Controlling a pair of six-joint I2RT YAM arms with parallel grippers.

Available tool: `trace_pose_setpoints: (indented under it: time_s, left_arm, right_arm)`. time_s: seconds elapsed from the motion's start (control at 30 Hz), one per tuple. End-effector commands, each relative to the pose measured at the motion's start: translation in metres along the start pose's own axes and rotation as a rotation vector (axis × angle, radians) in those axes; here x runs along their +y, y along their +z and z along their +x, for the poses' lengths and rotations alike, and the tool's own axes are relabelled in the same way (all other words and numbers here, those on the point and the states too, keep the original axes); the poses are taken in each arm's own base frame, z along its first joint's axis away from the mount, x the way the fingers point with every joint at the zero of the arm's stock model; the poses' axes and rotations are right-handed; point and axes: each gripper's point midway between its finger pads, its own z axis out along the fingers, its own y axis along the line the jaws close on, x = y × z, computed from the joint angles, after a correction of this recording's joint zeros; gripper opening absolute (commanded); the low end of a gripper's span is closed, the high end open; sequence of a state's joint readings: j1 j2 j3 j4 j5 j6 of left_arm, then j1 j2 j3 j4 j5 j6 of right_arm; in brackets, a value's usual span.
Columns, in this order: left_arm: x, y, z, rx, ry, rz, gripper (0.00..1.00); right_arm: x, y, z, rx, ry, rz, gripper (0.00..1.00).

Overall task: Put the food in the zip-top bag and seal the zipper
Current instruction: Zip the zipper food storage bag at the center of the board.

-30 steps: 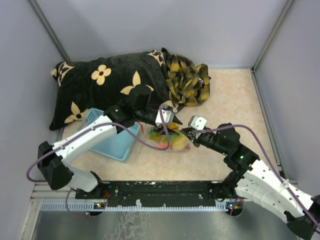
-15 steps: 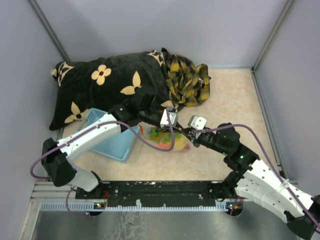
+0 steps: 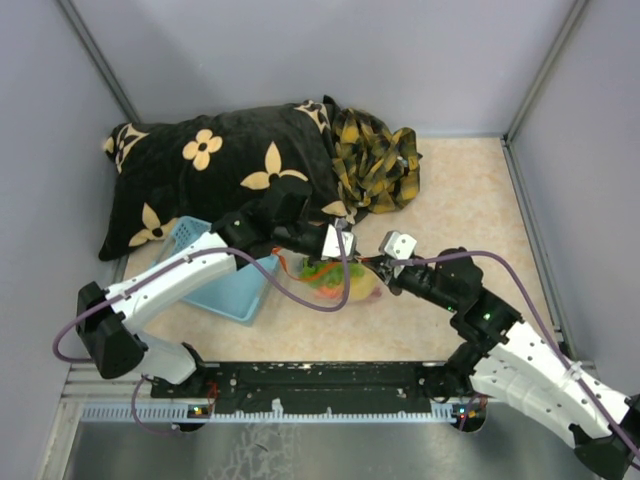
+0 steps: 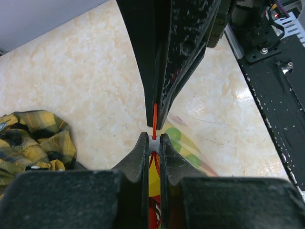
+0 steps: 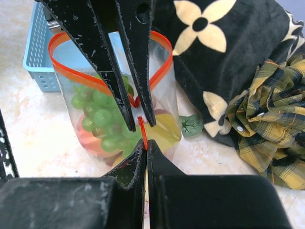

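The zip-top bag (image 3: 330, 278) hangs between my two grippers over the table's middle, clear and bulging. Inside it I see the food: green grapes (image 5: 100, 117), a yellow piece (image 5: 164, 129) and a red-orange fruit (image 5: 86, 140). A green leaf piece (image 5: 191, 125) lies outside on the table by the pillow. The zipper (image 5: 86, 78) gapes as an orange loop behind the left fingers. My left gripper (image 4: 153, 138) is shut on the zipper's white slider (image 4: 153, 143). Facing it tip to tip, my right gripper (image 5: 146, 143) is shut on the zipper's closed end (image 5: 142, 130).
A light-blue basket (image 3: 225, 285) stands just left of the bag. A black pillow with cream flowers (image 3: 200, 170) and a yellow plaid cloth (image 3: 375, 160) lie behind. Grey walls enclose the table on three sides; the black rail (image 3: 320, 380) runs along the near edge.
The left gripper's jaws have closed from half open onto the zipper's slider. The left wrist shifted slightly toward the right gripper. The right gripper kept its hold.
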State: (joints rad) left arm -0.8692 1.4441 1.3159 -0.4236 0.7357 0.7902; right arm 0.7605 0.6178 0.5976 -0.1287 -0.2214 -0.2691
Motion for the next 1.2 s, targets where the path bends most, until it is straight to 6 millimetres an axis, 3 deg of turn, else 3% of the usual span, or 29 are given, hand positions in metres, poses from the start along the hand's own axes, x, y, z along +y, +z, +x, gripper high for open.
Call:
trace_pose_setpoints:
  time_s: [0.0, 0.4, 0.53, 0.63, 0.83, 1.03, 1.17]
  left_arm:
    - [0.004, -0.019, 0.015, 0.090, 0.017, -0.081, 0.05]
    - [0.009, -0.051, 0.038, 0.210, -0.031, -0.179, 0.03]
    - [0.013, -0.067, 0.048, 0.245, -0.048, -0.226, 0.02]
    - [0.010, -0.065, 0.035, 0.198, -0.033, -0.197, 0.01]
    - [0.006, -0.056, 0.004, 0.062, 0.000, -0.121, 0.00]
    - [0.006, -0.052, -0.005, 0.026, 0.005, -0.093, 0.00]
    - [0.005, -0.051, -0.007, 0.018, 0.009, -0.084, 0.00]
  right_arm:
    - [-0.023, -0.016, -0.039, -0.079, -0.035, 0.103, 0.00]
    - [-0.040, -0.029, -0.033, -0.047, -0.021, 0.211, 0.00]
    - [-0.035, -0.027, -0.032, -0.035, -0.015, 0.179, 0.00]
    - [-0.022, -0.021, -0.039, -0.060, -0.025, 0.098, 0.00]
    - [-0.003, -0.003, -0.058, -0.085, -0.071, -0.065, 0.39]
    - [0.004, 0.019, -0.065, -0.080, -0.123, -0.167, 0.46]
    - [0.013, 0.034, -0.058, -0.048, -0.135, -0.248, 0.46]
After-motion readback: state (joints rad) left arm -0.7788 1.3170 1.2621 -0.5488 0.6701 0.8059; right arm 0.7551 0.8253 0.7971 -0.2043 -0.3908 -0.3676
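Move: The left gripper already pinches the zip's slider; the zip's open left end lies about 12 cm to its left, 1 cm back, at much the same height. The bagged food hangs some 8 cm below it and 2 cm left, the broccoli about 12 cm ahead, 2 cm left and 13 cm down. The right gripper pinches the zip's closed end; from it the slider lies roughly 3 cm left and 1 cm ahead, level. Keep the slider pinched and draw the left gripper about 6.5 cm left and half as far forward towards the zip's open end, turning it some 15 degrees counter-clockwise, then ease back a little. Meanwhile pull the held zip end about 3 cm right with the right gripper, then open its fingers, let go and sweep it left after the slider, rising slightly. ##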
